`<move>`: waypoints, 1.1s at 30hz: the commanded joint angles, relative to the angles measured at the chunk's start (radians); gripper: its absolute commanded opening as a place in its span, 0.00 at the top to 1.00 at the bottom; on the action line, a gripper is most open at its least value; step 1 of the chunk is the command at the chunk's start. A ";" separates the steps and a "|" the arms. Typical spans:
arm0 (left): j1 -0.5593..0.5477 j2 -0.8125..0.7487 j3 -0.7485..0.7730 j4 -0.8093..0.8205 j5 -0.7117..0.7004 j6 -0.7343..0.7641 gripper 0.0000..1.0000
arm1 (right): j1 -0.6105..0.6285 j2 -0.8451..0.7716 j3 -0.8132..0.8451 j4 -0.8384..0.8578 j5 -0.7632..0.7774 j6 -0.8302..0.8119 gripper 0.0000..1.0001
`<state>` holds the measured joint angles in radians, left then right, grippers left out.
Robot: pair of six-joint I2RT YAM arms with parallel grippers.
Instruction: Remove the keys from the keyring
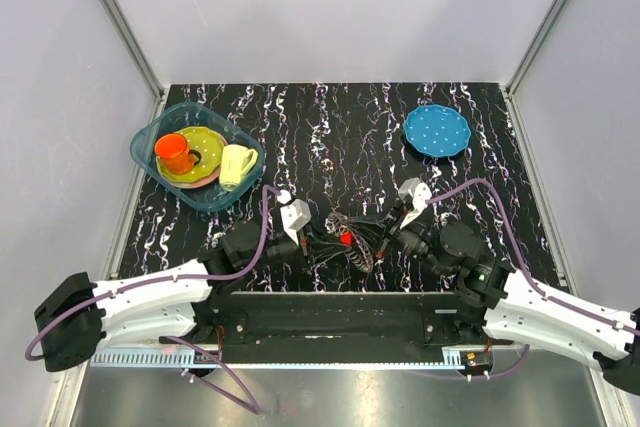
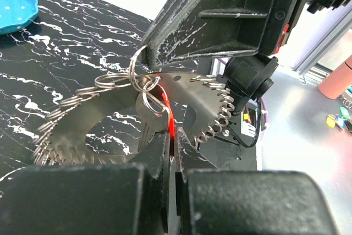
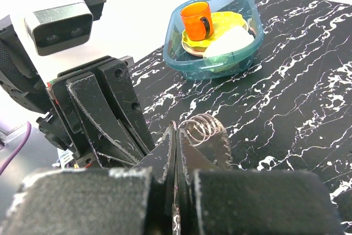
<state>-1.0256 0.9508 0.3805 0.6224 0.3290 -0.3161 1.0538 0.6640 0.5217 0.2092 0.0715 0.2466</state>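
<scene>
The keyring [image 1: 357, 250] is a grey metal loop with many small split rings round its rim, held above the black marbled table between my two grippers. In the left wrist view the keyring [image 2: 82, 115] fills the middle. My left gripper [image 1: 322, 234] [image 2: 171, 136] is shut on the red key [image 2: 170, 118], which shows as a red dot [image 1: 345, 238] in the top view. My right gripper [image 1: 382, 234] [image 3: 177, 133] is shut on the keyring's rim beside a row of small rings [image 3: 204, 127]. Its fingers [image 2: 220, 20] pinch a small ring from the side.
A teal bin [image 1: 150, 162] at the back left holds an orange cup [image 1: 175, 152], a yellow plate [image 1: 205, 147] and a cream cup [image 1: 237, 164]. A blue dotted plate [image 1: 437, 130] lies at the back right. White walls enclose the table.
</scene>
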 commanded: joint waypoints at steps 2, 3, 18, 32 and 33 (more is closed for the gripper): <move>-0.007 -0.010 -0.003 0.091 0.005 -0.017 1.00 | -0.002 0.002 -0.054 0.239 0.036 0.043 1.00; -0.007 -0.010 -0.005 0.094 0.004 -0.018 1.00 | -0.002 0.008 -0.052 0.237 0.036 0.043 1.00; -0.004 -0.234 0.018 -0.193 -0.137 0.049 0.57 | -0.003 -0.037 -0.065 0.205 -0.113 0.037 1.00; 0.016 -0.273 0.178 -0.355 0.023 0.149 0.57 | -0.002 -0.075 -0.107 0.315 -0.256 0.040 1.00; 0.018 -0.268 0.184 -0.357 0.040 0.149 0.58 | 0.000 -0.076 -0.109 0.328 -0.265 0.039 1.00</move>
<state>-1.0183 0.6590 0.4950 0.2687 0.2722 -0.1970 1.0538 0.6071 0.4187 0.4046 -0.1303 0.2882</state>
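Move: The left fingers are shut on the red piece, right at their tips. The keyring's wire loops, at the right fingertips, lie about 2 cm to the left hand's right, 1 cm ahead and 2 cm above; the toothed metal piece is roughly 3 cm to its right, 1 cm ahead and level. From the right hand, the red piece is some 2 cm back, 2 cm left and 4 cm below. Left fingers release the red piece, withdraw left and rise 6 cm; right draws the keyring back 4 cm. ##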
